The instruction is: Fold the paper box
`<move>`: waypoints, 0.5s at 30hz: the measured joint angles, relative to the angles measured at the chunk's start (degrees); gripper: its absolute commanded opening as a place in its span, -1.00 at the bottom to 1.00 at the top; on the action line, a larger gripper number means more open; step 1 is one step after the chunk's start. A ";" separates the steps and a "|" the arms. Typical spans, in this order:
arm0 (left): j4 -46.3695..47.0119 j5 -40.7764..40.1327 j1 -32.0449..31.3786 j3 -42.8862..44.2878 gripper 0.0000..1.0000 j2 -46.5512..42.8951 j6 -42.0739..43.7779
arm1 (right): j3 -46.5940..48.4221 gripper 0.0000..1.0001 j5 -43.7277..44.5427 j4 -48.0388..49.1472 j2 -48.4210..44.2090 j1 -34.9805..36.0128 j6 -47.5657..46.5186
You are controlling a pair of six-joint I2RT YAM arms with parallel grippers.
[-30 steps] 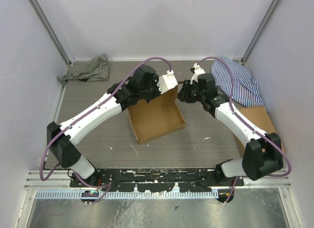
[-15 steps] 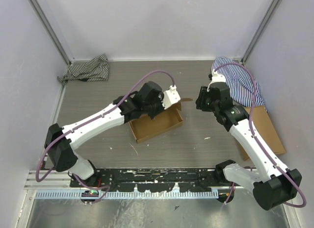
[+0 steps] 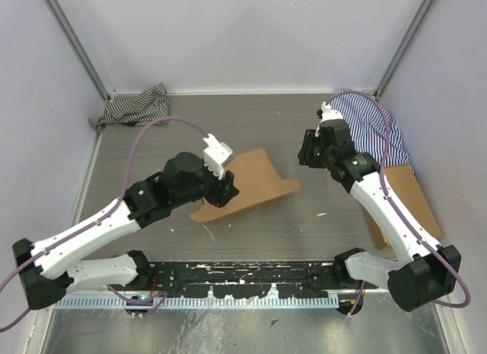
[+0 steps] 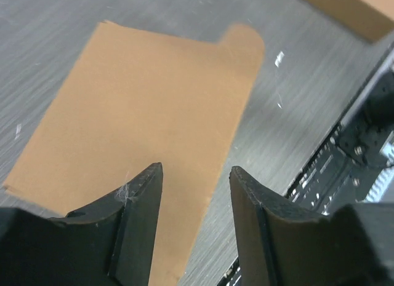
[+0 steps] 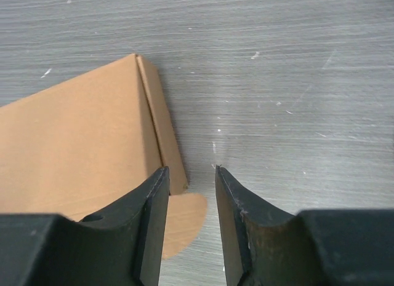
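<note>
The paper box [image 3: 255, 183] lies mid-table as a shallow brown cardboard box with its lid flap down over it. My left gripper [image 3: 226, 192] hovers at the box's near-left end, open and empty. In the left wrist view the lid [image 4: 141, 107] fills the frame beyond the left gripper [image 4: 196, 175], with a rounded tab [image 4: 243, 43] at its far corner. My right gripper [image 3: 304, 152] hangs open to the right of the box, apart from it. The right wrist view shows the box [image 5: 74, 138], its side wall and a rounded tab [image 5: 184, 221] just left of the right gripper [image 5: 189, 172].
A dark striped cloth [image 3: 137, 109] lies at the back left and a blue striped cloth [image 3: 373, 129] at the back right. A smooth flat cardboard rectangle [image 3: 415, 198] lies under the right arm. The arm bases and black rail [image 3: 243, 274] run along the near edge.
The left gripper has opened, let go of the box's flap and drawn back toward the near left. The lid now lies down over the box. The right gripper backed off slightly.
</note>
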 measured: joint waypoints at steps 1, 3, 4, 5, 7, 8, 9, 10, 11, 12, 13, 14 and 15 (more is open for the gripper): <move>0.94 -1.60 0.00 -1.55 0.08 -2.60 -1.92 | 0.26 -0.19 -0.94 0.50 0.44 -0.02 -0.02; 2.03 -6.14 0.00 -3.78 -0.03 -6.12 -5.16 | 0.57 -0.22 -3.61 1.77 1.27 0.00 -0.17; 2.23 -8.46 0.02 -4.20 -0.09 -6.60 -6.40 | 0.63 -0.22 -5.81 2.93 1.90 0.13 -0.33; 2.34 -10.38 0.07 -4.22 -0.15 -6.29 -7.45 | 0.70 -0.22 -7.17 3.54 2.54 0.35 -0.50; 2.58 -12.85 0.13 -4.20 -0.27 -4.17 -8.90 | 0.81 -0.22 -9.70 5.01 4.31 1.33 -0.83; 2.43 -13.90 0.13 -4.07 -0.30 -2.21 -9.92 | 0.81 -0.22 -10.78 5.68 5.75 2.40 -1.16; 2.34 -14.56 0.11 -4.00 -0.33 0.07 -10.71 | 0.81 -0.22 -11.50 5.99 6.82 3.28 -1.42; 1.97 -14.97 0.11 -3.98 -0.34 3.26 -11.78 | 0.79 -0.22 -12.48 6.29 8.28 4.50 -1.75; 1.57 -15.15 0.11 -4.00 -0.35 5.51 -12.50 | 0.59 -0.22 -13.20 6.71 9.51 5.42 -1.95; 1.09 -15.23 0.11 -4.02 -0.36 7.80 -13.29 | 0.17 -0.22 -13.68 7.19 10.32 6.08 -1.99; 0.81 -15.30 0.11 -4.09 -0.35 10.05 -14.21 | -0.52 -0.22 -14.32 7.63 11.17 6.95 -1.99; 0.44 -15.43 0.11 -4.22 -0.35 11.63 -14.99 | -1.25 -0.22 -14.71 7.87 11.93 7.61 -1.97; -0.35 -15.58 0.11 -4.37 -0.36 13.09 -15.96 | -2.03 -0.22 -14.84 7.98 12.74 8.24 -1.97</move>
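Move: Low ahead of the left hand is the lid's near fold, its middle about 6 cm forward, 4 cm right and some 15 cm down; the lid's middle lies 13 cm ahead and 1 cm right, and the tuck flap 4 cm ahead, 5 cm right. From the right hand that fold's middle is 18 cm left, 5 cm back and 12 cm lower, while the lid's right near corner is 6 cm left and level with it. Coming down over the lid's near fold from both sides, both hands turn some 20 degrees counter-clockwise. The left edges up and left, goes about 3 cm forward, then drops steeply to end some 10 cm lower, its fingers partly closing; the right sweeps about 10 cm left past the lid's right edge and sinks 6 cm, fingers still part-open and tipping down. ##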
